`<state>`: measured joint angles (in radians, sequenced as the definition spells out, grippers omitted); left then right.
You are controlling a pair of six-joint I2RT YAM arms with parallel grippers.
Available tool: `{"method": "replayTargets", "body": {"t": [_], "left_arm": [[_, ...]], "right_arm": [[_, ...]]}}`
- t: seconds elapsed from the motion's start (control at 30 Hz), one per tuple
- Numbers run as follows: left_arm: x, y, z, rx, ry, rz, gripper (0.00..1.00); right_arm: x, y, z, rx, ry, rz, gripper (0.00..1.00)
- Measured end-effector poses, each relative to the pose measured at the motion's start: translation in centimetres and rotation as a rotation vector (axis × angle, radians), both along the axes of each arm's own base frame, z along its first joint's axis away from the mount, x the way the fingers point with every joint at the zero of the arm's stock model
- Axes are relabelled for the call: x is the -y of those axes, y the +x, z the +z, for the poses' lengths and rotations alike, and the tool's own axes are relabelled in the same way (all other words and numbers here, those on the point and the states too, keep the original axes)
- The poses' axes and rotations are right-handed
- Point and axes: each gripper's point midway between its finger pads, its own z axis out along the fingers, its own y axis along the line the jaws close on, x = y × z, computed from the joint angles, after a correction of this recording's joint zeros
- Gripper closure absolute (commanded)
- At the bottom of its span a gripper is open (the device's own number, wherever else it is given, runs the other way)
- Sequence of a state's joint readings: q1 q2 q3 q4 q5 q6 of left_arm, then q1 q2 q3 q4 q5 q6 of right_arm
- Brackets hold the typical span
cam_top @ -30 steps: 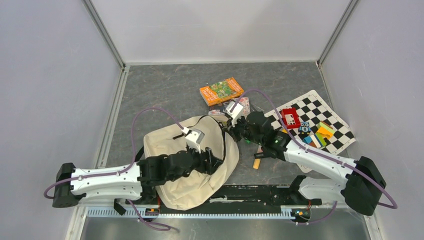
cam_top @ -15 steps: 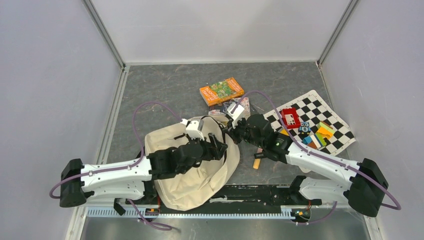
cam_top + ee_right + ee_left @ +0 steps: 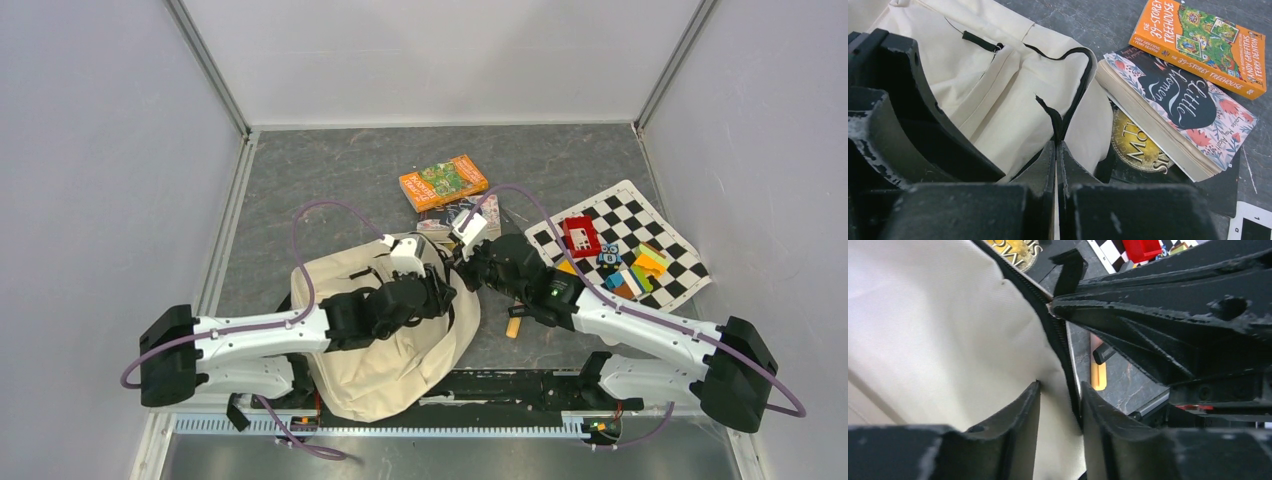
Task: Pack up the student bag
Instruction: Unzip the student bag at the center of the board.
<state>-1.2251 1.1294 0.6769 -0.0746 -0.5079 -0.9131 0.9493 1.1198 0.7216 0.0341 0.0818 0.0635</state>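
The student bag (image 3: 362,385), cream fabric with black zipper trim, lies slumped at the near middle of the table. My right gripper (image 3: 1055,145) is shut on a black tab (image 3: 1050,116) at the bag's rim, holding the edge up at the bag's far right corner (image 3: 460,262). My left gripper (image 3: 1060,387) reaches over the bag from the left. Its jaws stand apart astride the cream fabric (image 3: 948,330) just inside the zipper edge (image 3: 1060,340), right below the right gripper's tip. The left gripper (image 3: 440,290) sits close beside the right one.
Three books lie just beyond the bag: an orange one (image 3: 1198,42), a floral one (image 3: 1178,100) and a dark one with a gold seal (image 3: 1138,145). A chessboard mat (image 3: 625,205) with a red box (image 3: 580,236) and small toys lies at right. An orange stick (image 3: 513,325) lies near the bag.
My left arm has slid forward and right across the bag up to its rim, and its jaws have narrowed. The right gripper has stayed pinched on the tab, shifting only slightly.
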Motion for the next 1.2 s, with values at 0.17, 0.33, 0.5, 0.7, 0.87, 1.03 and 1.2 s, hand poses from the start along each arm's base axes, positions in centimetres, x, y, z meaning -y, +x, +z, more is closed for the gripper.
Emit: {"method": "replayTargets", "body": {"t": [0.17,0.33,0.5,0.7,0.87,1.03,1.2], "left_arm": [[0.8,0.0,0.2,0.004,-0.003,-0.023,0.98],[1.1,-0.4,0.2,0.039,0.039,-0.109,0.98],[1.5,-1.8,0.4,0.080,0.086,-0.262,0.98],[1.2,-4.4,1.0,0.109,0.065,-0.436,0.98],[0.7,-6.9,0.5,0.093,0.036,-0.561,0.98],[0.2,-8.5,-1.0,0.051,0.037,-0.632,0.98],[-0.4,-8.8,-1.7,0.034,0.039,-0.627,0.79]], "right_arm": [[0.4,0.2,-0.2,0.001,-0.014,-0.024,1.00],[0.8,0.2,-0.1,0.006,-0.024,-0.042,1.00],[1.1,0.3,-0.3,0.004,-0.040,-0.042,1.00],[1.5,1.7,-0.4,-0.018,-0.044,-0.056,1.00],[1.7,2.4,-1.7,-0.060,-0.058,-0.051,1.00],[1.4,2.5,-3.0,-0.099,-0.073,-0.032,1.00],[1.2,2.4,-3.4,-0.117,-0.073,-0.009,1.00]]}}
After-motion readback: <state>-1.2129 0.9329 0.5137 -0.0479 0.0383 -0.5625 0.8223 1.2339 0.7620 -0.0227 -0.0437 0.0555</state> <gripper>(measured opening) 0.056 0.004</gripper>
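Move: The left gripper stands half open astride the student bag's black zip, which lies about 1 cm below and 1 cm to the right of its hand point. The right gripper's hold on the upper zip end is some 5 cm ahead and 3 cm higher. The Little Women book lies about 17 cm ahead and 2 cm to the right, the yellow highlighter roughly 14 cm to the right and 3 cm back. From the right gripper, that zip spot is about 5 cm back and 4 cm below. Close the left gripper on the zip while easing it slightly right, then draw it back towards the base about 9 cm, along the zip and away from the right gripper, turning some 35 degrees clockwise and dipping late. Keep the right fingers shut on the upper zip end, shifting about 1 cm right, then forward and down some 3 cm. ##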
